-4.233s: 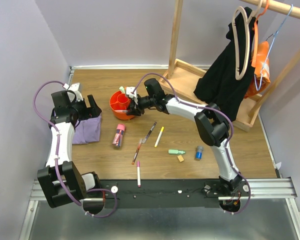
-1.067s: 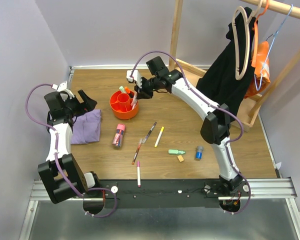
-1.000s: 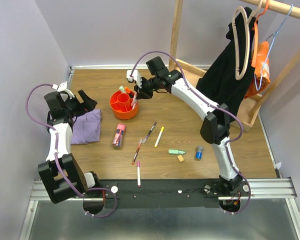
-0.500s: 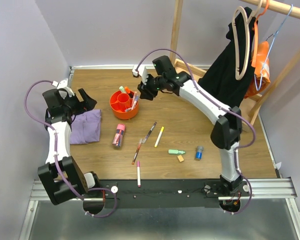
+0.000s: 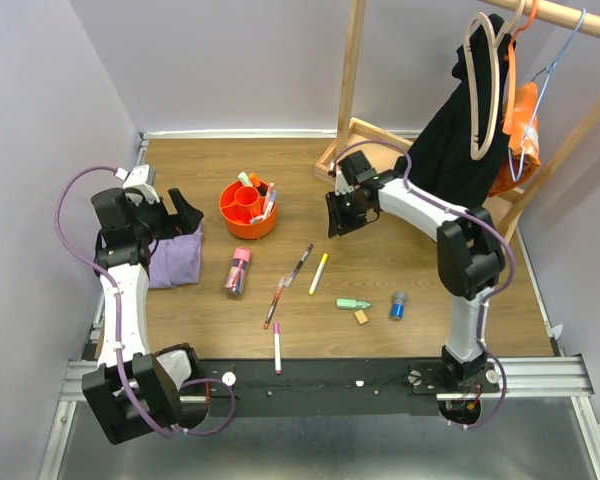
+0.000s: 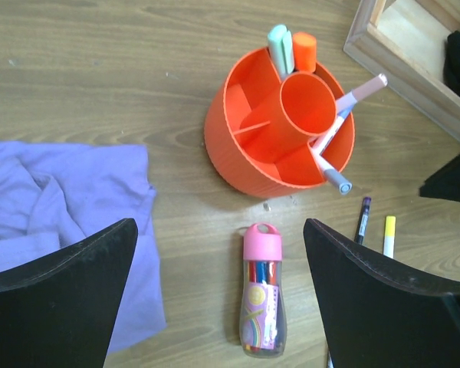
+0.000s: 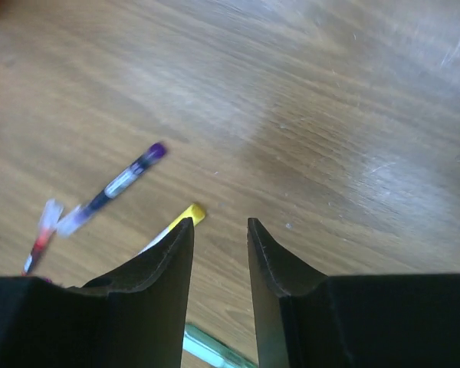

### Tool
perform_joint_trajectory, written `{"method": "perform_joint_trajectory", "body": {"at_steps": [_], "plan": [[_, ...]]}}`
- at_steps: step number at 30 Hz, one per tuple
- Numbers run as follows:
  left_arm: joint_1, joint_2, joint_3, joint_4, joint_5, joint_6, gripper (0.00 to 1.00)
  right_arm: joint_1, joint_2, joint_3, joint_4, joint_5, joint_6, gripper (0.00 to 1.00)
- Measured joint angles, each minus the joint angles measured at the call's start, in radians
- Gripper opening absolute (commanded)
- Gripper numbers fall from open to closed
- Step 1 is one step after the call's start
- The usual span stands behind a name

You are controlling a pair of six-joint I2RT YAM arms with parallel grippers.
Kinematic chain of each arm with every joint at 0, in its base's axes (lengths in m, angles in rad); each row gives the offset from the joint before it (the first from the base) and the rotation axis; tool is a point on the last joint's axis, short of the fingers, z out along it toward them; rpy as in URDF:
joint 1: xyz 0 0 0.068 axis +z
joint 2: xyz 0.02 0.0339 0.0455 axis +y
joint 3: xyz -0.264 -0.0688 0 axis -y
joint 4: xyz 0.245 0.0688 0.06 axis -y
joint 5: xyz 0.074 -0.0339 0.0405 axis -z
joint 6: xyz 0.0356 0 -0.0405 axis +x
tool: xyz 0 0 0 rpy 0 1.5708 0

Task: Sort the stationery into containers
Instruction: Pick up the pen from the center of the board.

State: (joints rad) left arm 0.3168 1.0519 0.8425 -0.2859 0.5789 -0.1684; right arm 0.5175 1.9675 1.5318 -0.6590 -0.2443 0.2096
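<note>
The orange tub (image 5: 248, 209) (image 6: 249, 165) holds a green and an orange highlighter and a pink-ended and a blue-ended pen. Below it lies the clear pink-capped tube (image 5: 238, 270) (image 6: 262, 287). A purple-capped pen (image 5: 300, 264) (image 7: 119, 184), yellow marker (image 5: 319, 272) (image 7: 190, 213), red pen (image 5: 274, 302), pink pen (image 5: 277, 347), green highlighter (image 5: 354, 304), tan eraser (image 5: 361, 317) and blue cylinder (image 5: 397, 305) lie loose on the wood. My right gripper (image 5: 332, 226) (image 7: 220, 222) hangs right of the tub, narrowly open and empty. My left gripper (image 5: 185, 211) (image 6: 218, 226) is wide open above the purple cloth.
A folded purple cloth (image 5: 172, 257) (image 6: 61, 207) lies left of the tub, under my left gripper. The wooden rack base (image 5: 400, 160) with hanging black clothes (image 5: 450, 140) stands at the back right, close behind my right arm.
My right gripper let go of the pink-ended pen, which now stands in the tub, and swung right and down away from it. The left arm shifted only slightly.
</note>
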Motion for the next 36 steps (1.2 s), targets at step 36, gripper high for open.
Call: {"method": "perform_joint_trajectory", "body": {"at_steps": [36], "plan": [[-0.005, -0.180, -0.119, -0.135, -0.047, 0.053, 0.99, 0.089, 0.120, -0.006, -0.074, 0.041, 0.378, 0.38]]}}
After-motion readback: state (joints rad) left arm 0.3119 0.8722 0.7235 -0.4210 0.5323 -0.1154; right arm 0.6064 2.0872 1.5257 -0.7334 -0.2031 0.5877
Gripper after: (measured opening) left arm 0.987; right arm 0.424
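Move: Back and to the left of the right hand lies the yellow-capped pen, roughly 9 cm back, 4 cm left and 8 cm below. The purple-capped pen sits about 5 cm left of that pen and 3 cm farther out; the green tube lies some 9 cm right of the yellow-capped pen and 8 cm nearer the base. From the left hand, the yellow-capped pen is about 30 cm right, 6 cm back and 21 cm down. Dropping quickly at first, then edging left and drawing back with more descent, the right hand closes in on the yellow cap end, travelling about 5 cm down, 5 cm back and a little left. Its wrist turns clockwise and tips the fingers back some 15 degrees, fingers staying partly open. The empty left hand backs off about 5 cm and sinks slightly, wide open. ##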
